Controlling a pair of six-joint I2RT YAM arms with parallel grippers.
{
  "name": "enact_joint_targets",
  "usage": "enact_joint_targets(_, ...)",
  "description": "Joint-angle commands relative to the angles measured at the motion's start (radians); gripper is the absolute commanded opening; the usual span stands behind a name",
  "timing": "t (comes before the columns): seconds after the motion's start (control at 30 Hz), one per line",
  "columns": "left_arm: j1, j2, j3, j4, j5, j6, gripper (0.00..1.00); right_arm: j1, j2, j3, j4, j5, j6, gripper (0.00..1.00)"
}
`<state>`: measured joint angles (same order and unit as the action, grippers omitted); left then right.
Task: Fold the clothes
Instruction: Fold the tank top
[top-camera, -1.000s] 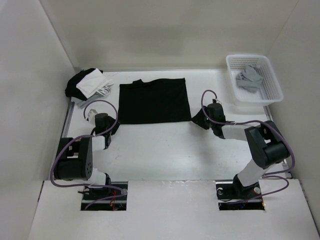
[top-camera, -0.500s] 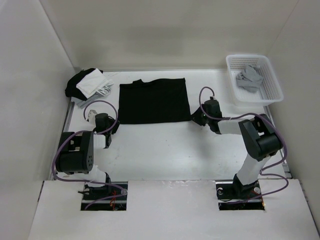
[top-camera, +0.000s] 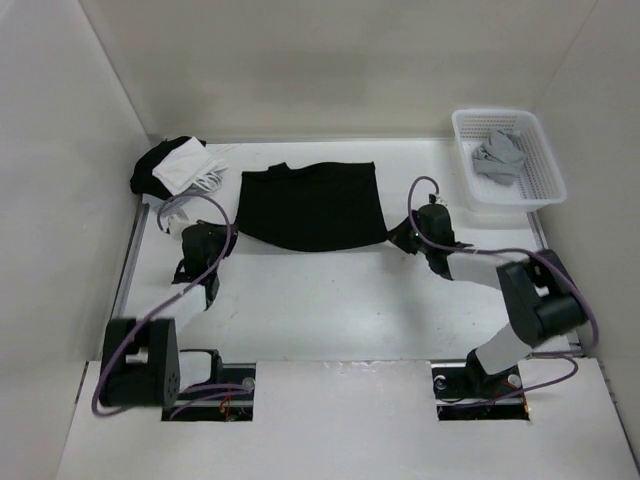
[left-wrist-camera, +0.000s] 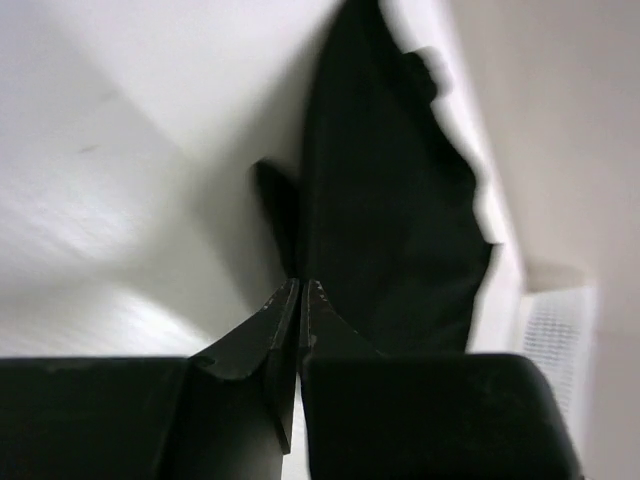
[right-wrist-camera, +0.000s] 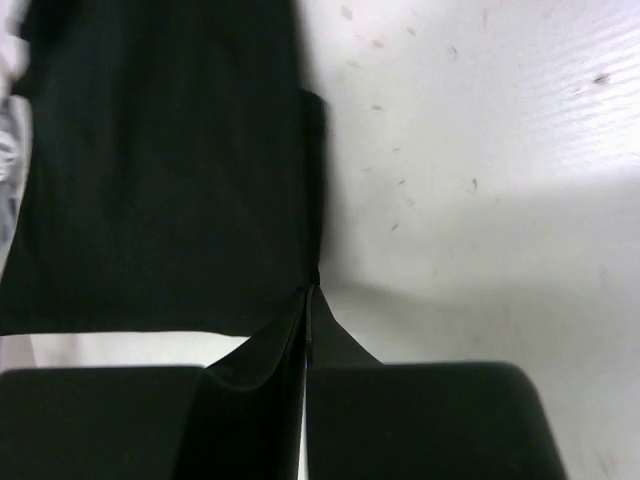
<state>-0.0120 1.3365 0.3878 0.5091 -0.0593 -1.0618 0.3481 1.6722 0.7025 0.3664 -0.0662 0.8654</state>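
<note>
The clothes, a plain black T-shirt (top-camera: 310, 205), lie spread at the middle back of the table. The near hem is lifted off the table and sags between its two corners. My left gripper (top-camera: 227, 240) is shut on the near left corner. In the left wrist view the left gripper's tips (left-wrist-camera: 300, 286) pinch the black fabric (left-wrist-camera: 390, 200), which stretches away from them. My right gripper (top-camera: 397, 237) is shut on the near right corner. The right wrist view shows that gripper (right-wrist-camera: 310, 291) closed on the shirt's edge (right-wrist-camera: 160, 170).
A black-and-white bundle of cloth (top-camera: 175, 168) sits at the back left corner. A white basket (top-camera: 535, 190) holding a light-grey garment (top-camera: 497, 155) stands at the back right. White walls enclose the table on three sides.
Both grippers have closed on the shirt's near corners and risen. The near hem, flat on the table before, now hangs lifted between them.
</note>
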Motion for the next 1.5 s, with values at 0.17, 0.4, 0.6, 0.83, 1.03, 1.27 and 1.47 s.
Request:
enact_joint_targets(0.17, -0.073, -0.645, 0.089, -0.389, -0.019, 0.089, 0.0, 0.103, -0.709, -0.129, -0.254, 0.163, -0.097, 0.01)
enact_joint_targets(0.4, -0.156, -1.039, 0.337, -0.803, -0.097, 0.166, 0.0, 0.367, -1.218, 0.093, -0.812, 0.442, -0.149, 0.01)
enact_joint_targets(0.6, -0.151, -1.111, 0.468, -0.961, -0.094, 0.181, 0.0, 0.672, -1.254, 0.273, -0.966, 0.67, -0.132, 0.02)
enact_joint_targets(0.83, -0.138, -1.042, 0.301, -0.933, -0.086, 0.181, 0.0, 0.577, -1.033, 0.175, -0.815, 0.576, -0.18, 0.03)
enact_joint_targets(1.03, -0.107, -0.682, 0.108, -0.573, -0.135, 0.172, 0.0, 0.107, -0.638, 0.04, -0.399, 0.09, -0.146, 0.02)
enact_joint_targets(1.27, -0.073, 0.046, 0.314, -0.161, -0.143, 0.146, 0.0, -0.063, -0.07, 0.346, -0.261, -0.049, -0.141, 0.02)
enact_joint_targets(1.47, -0.065, 0.23, 0.517, -0.153, -0.113, 0.164, 0.0, -0.148, 0.113, 0.563, -0.302, -0.101, -0.144, 0.02)
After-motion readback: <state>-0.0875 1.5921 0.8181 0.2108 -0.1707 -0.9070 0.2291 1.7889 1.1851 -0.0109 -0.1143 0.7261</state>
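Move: The left hand pinches the tank top's near left corner: the tank top's middle lies about 5 cm ahead and 17 cm right, 5 cm lower. The clothes pile stands some 12 cm ahead and 13 cm left of that hand. The right hand pinches the near right corner, the tank top's middle about 7 cm ahead, 17 cm left and 3 cm lower; the white basket stands roughly 18 cm ahead and 27 cm right of it. Both hands keep their pinch on the tank top's two corners and fling it: together they swing fast up and back towards the bases, about 34 cm up and 20 cm back, fingers tipping upward some 40 degrees. Without a stop they sweep down and forward again, fingers tipping back down, and end low, 7 to 9 cm farther out than where they began. ##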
